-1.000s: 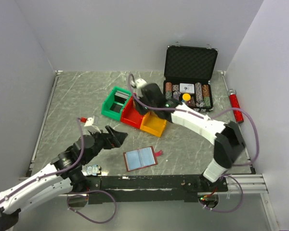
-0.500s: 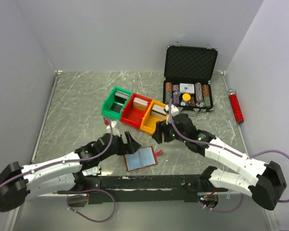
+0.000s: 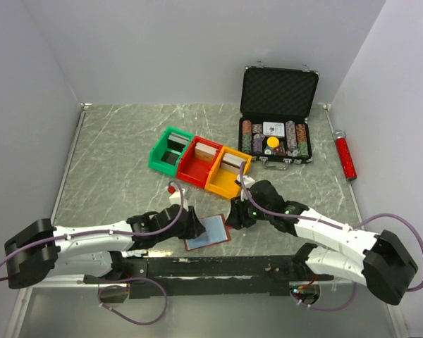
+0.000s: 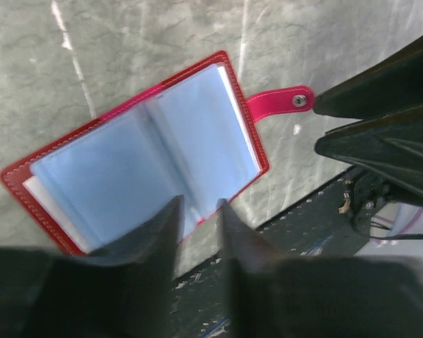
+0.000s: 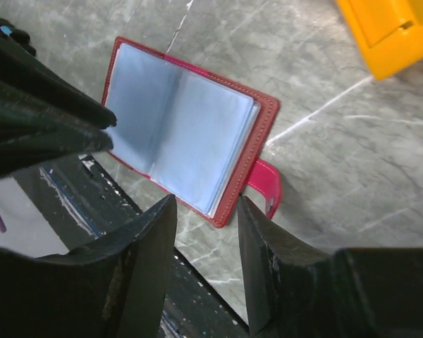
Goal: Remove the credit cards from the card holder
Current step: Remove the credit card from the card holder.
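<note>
The card holder (image 3: 210, 230) lies open and flat near the table's front edge, dark red with a strap tab (image 4: 278, 104) on its right side. Pale blue-grey credit cards (image 4: 155, 158) fill its inner sleeves, also seen in the right wrist view (image 5: 176, 120). My left gripper (image 3: 191, 224) hovers at the holder's left edge, jaws slightly apart and empty (image 4: 197, 205). My right gripper (image 3: 237, 215) hovers at the holder's right edge by the tab, open and empty (image 5: 206, 211). Neither gripper touches the holder.
Green (image 3: 169, 150), red (image 3: 199, 163) and orange (image 3: 226, 176) bins stand behind the holder. An open black chip case (image 3: 278, 120) is at the back right. A red tube (image 3: 345, 156) lies at the right edge. A black bar (image 3: 218, 266) runs along the front.
Both arms have closed in on the card holder: the left gripper moved right to its left edge, the right gripper came down from the bins to its right edge.
</note>
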You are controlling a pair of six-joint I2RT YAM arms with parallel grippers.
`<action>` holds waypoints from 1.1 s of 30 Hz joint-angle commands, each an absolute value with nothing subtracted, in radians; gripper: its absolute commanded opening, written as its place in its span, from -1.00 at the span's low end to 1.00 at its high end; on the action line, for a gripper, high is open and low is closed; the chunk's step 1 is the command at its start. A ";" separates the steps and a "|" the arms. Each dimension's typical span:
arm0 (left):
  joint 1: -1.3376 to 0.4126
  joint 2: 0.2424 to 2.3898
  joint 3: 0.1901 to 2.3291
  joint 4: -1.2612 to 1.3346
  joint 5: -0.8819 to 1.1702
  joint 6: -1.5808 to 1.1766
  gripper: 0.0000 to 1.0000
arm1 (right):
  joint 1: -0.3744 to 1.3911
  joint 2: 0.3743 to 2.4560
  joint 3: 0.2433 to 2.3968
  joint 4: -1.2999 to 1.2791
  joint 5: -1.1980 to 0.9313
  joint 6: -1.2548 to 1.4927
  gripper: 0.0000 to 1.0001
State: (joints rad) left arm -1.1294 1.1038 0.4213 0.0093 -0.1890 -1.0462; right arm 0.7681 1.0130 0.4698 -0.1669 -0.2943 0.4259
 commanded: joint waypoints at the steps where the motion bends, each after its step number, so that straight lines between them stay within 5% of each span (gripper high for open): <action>1: -1.135 1.103 0.442 -0.057 -0.229 -1.075 -0.60 | 0.779 1.045 0.453 -0.080 -0.347 0.433 -0.09; 6: -1.135 1.146 0.436 -0.095 -0.248 -1.097 -0.99 | 0.810 1.069 0.452 -0.046 -0.370 0.440 -0.12; 33: -0.966 1.191 0.489 -0.135 -0.273 -0.919 -0.99 | 0.877 1.195 0.534 -0.083 -0.296 0.509 0.11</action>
State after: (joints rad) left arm -0.9829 1.2255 0.4561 -0.1013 -0.2607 -0.9871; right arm 0.8745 1.2350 0.4862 -0.0719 -0.3283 0.5079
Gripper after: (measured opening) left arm 0.014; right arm 0.537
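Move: The open card holder's middle lies roughly 3 cm ahead of the left hand and 4 cm below it, its left page about 2 cm ahead and 3 cm to the left. From the right hand, the card holder's middle is some 3 cm ahead, 6 cm left and 5 cm down; its red tab sits about 3 cm ahead and 2 cm right, and the yellow box about 20 cm straight ahead, 3 cm lower. The left fingers close empty as the hand sinks about 4 cm and slides left, set their shut tips down on the card holder's left page, then keep pressing there and drag forward and left, the wrist rolling some 15 degrees so its left side rises. The right hand comes back, down and left, about 3 cm each way, tipping its fingers some 10 degrees steeper and easing slightly forward at the end, to hover half open by the near right corner and the tab, with no contact to be seen. ##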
